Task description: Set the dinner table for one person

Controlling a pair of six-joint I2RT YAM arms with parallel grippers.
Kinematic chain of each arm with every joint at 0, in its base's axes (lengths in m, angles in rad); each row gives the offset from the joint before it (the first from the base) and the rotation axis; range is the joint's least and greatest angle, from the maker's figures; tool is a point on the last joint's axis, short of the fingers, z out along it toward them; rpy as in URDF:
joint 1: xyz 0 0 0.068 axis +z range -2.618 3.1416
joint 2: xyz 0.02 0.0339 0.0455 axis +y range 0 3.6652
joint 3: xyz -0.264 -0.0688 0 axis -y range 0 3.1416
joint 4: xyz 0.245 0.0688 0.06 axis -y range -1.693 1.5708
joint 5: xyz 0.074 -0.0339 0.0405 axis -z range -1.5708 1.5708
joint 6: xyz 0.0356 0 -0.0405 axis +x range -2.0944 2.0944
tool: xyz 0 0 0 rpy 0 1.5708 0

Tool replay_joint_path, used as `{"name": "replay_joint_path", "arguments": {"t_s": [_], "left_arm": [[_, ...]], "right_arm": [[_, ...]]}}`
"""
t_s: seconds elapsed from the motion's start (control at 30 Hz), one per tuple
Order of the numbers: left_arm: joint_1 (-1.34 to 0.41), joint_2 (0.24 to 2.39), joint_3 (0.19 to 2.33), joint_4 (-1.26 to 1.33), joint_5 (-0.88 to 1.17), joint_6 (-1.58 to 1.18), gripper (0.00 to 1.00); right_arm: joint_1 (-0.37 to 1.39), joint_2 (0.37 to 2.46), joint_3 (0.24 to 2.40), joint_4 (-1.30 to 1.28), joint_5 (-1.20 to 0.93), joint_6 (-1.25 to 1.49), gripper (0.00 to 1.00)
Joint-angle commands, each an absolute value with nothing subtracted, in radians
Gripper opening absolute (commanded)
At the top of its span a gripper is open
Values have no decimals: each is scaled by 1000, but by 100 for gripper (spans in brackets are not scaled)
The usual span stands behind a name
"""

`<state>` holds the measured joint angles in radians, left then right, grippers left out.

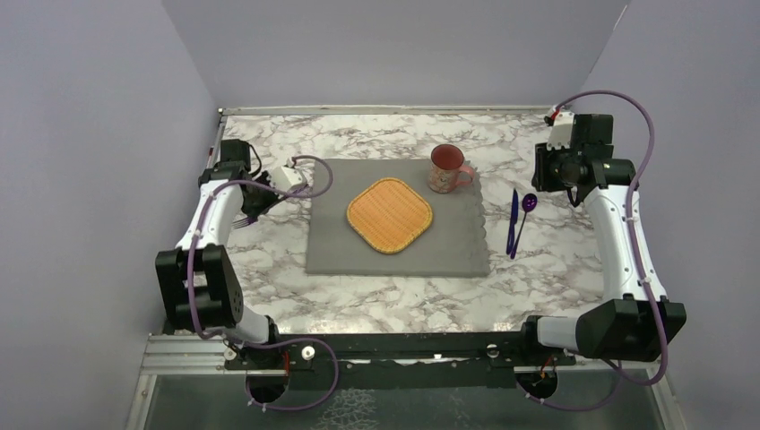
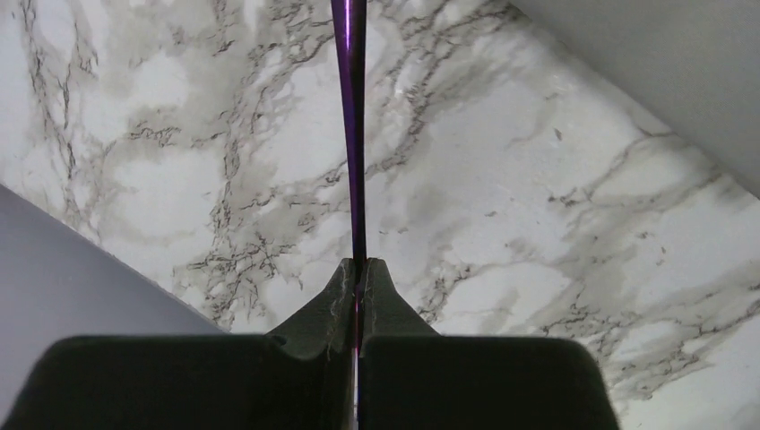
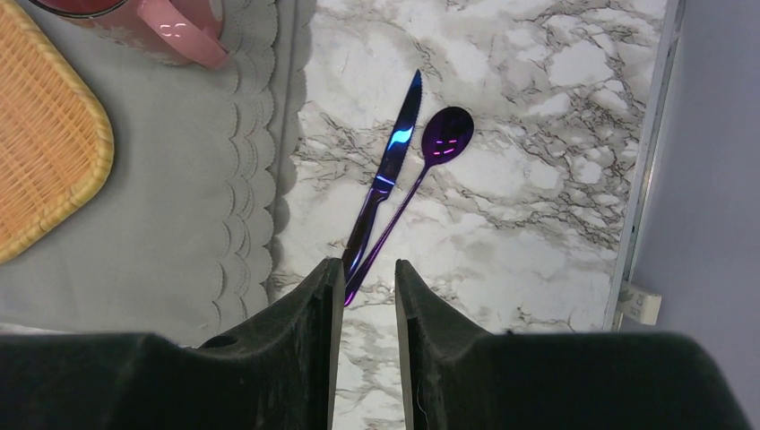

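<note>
My left gripper (image 2: 359,266) is shut on the thin handle of a purple utensil (image 2: 352,125), which runs straight ahead over the marble dinner table (image 1: 403,305); its far end is out of view. From above, that gripper (image 1: 254,202) sits just left of the grey scalloped placemat (image 1: 341,242). On the placemat lie an orange woven mat (image 1: 390,215) and a pink mug (image 1: 445,167). A purple knife (image 3: 390,175) and spoon (image 3: 445,134) lie side by side right of the placemat. My right gripper (image 3: 369,266) hovers nearly shut near the spoon's bowl, holding nothing.
Grey walls enclose the table on the left, back and right. A metal rail (image 3: 645,152) edges the table's right side close to the spoon. Bare marble lies between the placemat and the arm bases (image 1: 394,345).
</note>
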<state>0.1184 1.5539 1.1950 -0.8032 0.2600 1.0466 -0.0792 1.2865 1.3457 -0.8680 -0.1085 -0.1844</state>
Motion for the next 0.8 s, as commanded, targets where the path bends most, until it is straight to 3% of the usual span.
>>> {"name": "replay_joint_path", "arguments": {"t_s": [0.0,0.13,0.37,0.77], "left_arm": [[126,1384,1079,-821,403,1357,0],[126,1328,1020,-856,459,1500,0],[85,1412,1066,-954,516,1587,0],[-163,1472,1045,-956,301,1721,0]], "right_arm": [[-85,1303,1396,-884,-75,-181,32],[-83,1312,1410,-887,-78,-173,32],[-85,1316,1402,-887,-85,-158,31],[-86,1327,1399,-892,-57,-144,31]]}}
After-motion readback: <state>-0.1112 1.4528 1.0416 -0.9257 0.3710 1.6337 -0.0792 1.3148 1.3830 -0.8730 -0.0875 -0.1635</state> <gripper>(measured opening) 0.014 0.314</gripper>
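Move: My left hand already holds the fork about 9 cm above the table. Its place, the bare strip of placemat left of the basket, lies roughly 17 cm to the right and nearly level ahead, 9 cm down. The basket's middle is some 33 cm right and 2 ahead, the mug about 46 cm right and 12 ahead. From my idle right hand the strip is around 54 cm left, 2 ahead and 21 below. Keeping the fork pinched in shut fingers, my left hand first draws back about 4 cm, then swings mainly right, some 9 cm in all, towards the bare strip beside the basket, ending slightly lower after a small rise. All the while I turn the wrist about 45 degrees clockwise, bringing the handle round from forward-right to point right. ##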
